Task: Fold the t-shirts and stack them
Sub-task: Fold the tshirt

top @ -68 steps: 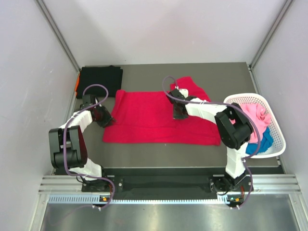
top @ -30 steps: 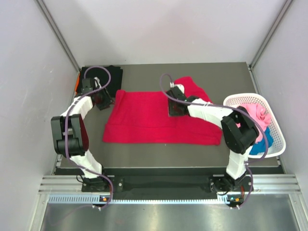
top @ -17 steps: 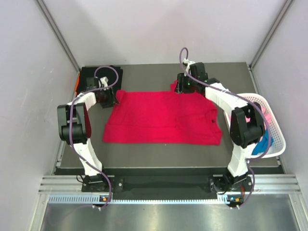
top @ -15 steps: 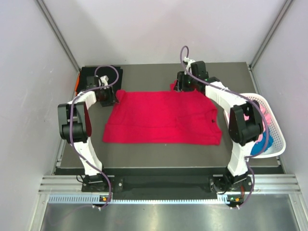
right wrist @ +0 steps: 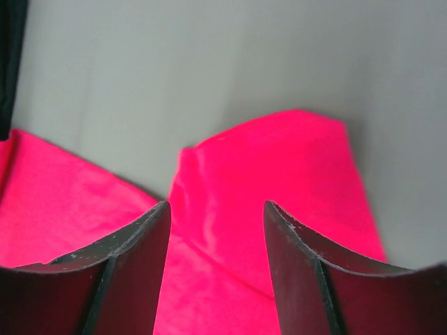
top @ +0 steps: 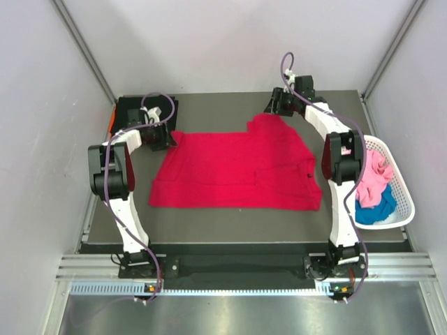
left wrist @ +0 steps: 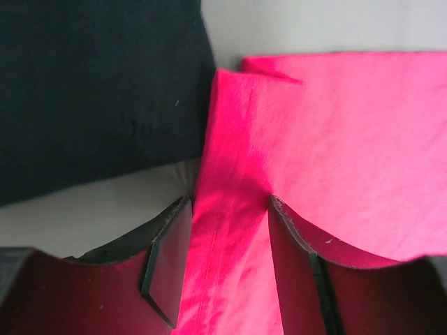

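A bright red t-shirt (top: 237, 167) lies spread flat in the middle of the table. My left gripper (top: 167, 139) is low over its back-left corner, jaws open, and the red hem (left wrist: 230, 209) runs between the fingers (left wrist: 167, 258). My right gripper (top: 273, 107) is open at the back, just beyond the red sleeve (top: 269, 124). In the right wrist view that sleeve (right wrist: 272, 181) lies flat below the gripper (right wrist: 216, 216). A folded black t-shirt (top: 144, 109) sits at the back left, also seen beside the red one (left wrist: 98, 91). An orange edge (top: 112, 120) peeks out beside it.
A white lattice basket (top: 407, 199) stands at the right table edge, holding a pink shirt (top: 374, 167) and a blue one (top: 377, 207). Grey walls and metal posts close in the table (top: 216, 105) on three sides.
The right gripper opened over the middle of the red shirt and pulled away to the back right, toward the far edge. The left gripper moved to the shirt's back-left corner.
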Tool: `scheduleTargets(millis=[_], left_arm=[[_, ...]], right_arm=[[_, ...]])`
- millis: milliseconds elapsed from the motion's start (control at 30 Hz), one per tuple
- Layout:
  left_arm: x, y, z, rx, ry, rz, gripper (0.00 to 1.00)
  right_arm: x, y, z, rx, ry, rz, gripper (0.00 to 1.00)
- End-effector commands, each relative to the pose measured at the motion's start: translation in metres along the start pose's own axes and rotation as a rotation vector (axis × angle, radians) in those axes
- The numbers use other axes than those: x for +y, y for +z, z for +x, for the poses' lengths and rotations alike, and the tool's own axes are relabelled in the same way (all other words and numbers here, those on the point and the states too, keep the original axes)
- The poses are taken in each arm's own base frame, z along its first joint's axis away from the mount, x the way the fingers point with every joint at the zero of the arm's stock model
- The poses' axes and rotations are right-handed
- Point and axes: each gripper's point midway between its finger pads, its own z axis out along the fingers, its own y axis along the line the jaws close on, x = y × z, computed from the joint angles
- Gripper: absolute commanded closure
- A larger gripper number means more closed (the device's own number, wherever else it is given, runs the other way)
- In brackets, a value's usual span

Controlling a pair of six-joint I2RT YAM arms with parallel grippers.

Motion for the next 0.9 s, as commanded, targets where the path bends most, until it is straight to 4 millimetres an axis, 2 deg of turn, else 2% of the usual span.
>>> scheduleTargets(millis=[0, 200, 233, 267, 333, 633, 867], left_arm=[[-0.012, 0.002, -0.031, -0.079, 0.055, 0.072, 0.47], [-0.009, 0.005, -0.037, -0.096, 0.061, 0.061, 0.48], [-0.009, 0.005, -0.038, -0.098, 0.064, 0.056, 0.48], [-0.007, 0.005, -0.040, -0.103, 0.065, 0.043, 0.48], [-0.005, 0.005, -0.042, -0.107, 0.069, 0.034, 0.48], [-0.005, 0.008, -0.052, -0.115, 0.087, 0.028, 0.48], [-0.005, 0.016, -0.049, -0.091, 0.094, 0.036, 0.52]], right_arm=[[-0.006, -0.003, -0.024, -0.044, 0.007, -0.041, 0.44], [-0.037, 0.009, -0.025, -0.075, 0.016, -0.024, 0.44], [-0.043, 0.017, -0.017, -0.060, 0.029, -0.018, 0.44], [-0.048, 0.018, -0.024, -0.077, 0.032, -0.004, 0.44], [-0.058, 0.029, -0.016, -0.064, 0.068, 0.007, 0.44], [-0.069, 0.053, -0.018, -0.125, 0.084, -0.020, 0.44], [-0.067, 0.062, -0.023, -0.159, 0.090, -0.044, 0.40]])
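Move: Up at the far edge of the t-shirt, both hands stand open. The shirt's far left corner lies roughly 5 cm ahead of the left hand, 2 cm to its right and 2 cm lower; the folded black stack's middle is some 9 cm ahead and 8 cm to the left of this hand. From the right hand, the shirt's far right corner is about 7 cm ahead, 2 cm right and 8 cm down, and the laundry basket about 16 cm back and 38 cm right. Reaching forward and sinking about 6 cm each way, the right hand closes in on the shirt's far right corner: down and to the right by some 3 cm first, then almost level forward, rolling slightly. Meanwhile the left hand eases about 4 cm forward and a little up towards the far left corner, tipping its fingers up slightly. Both grippers stay half open, with no grip on the cloth. ##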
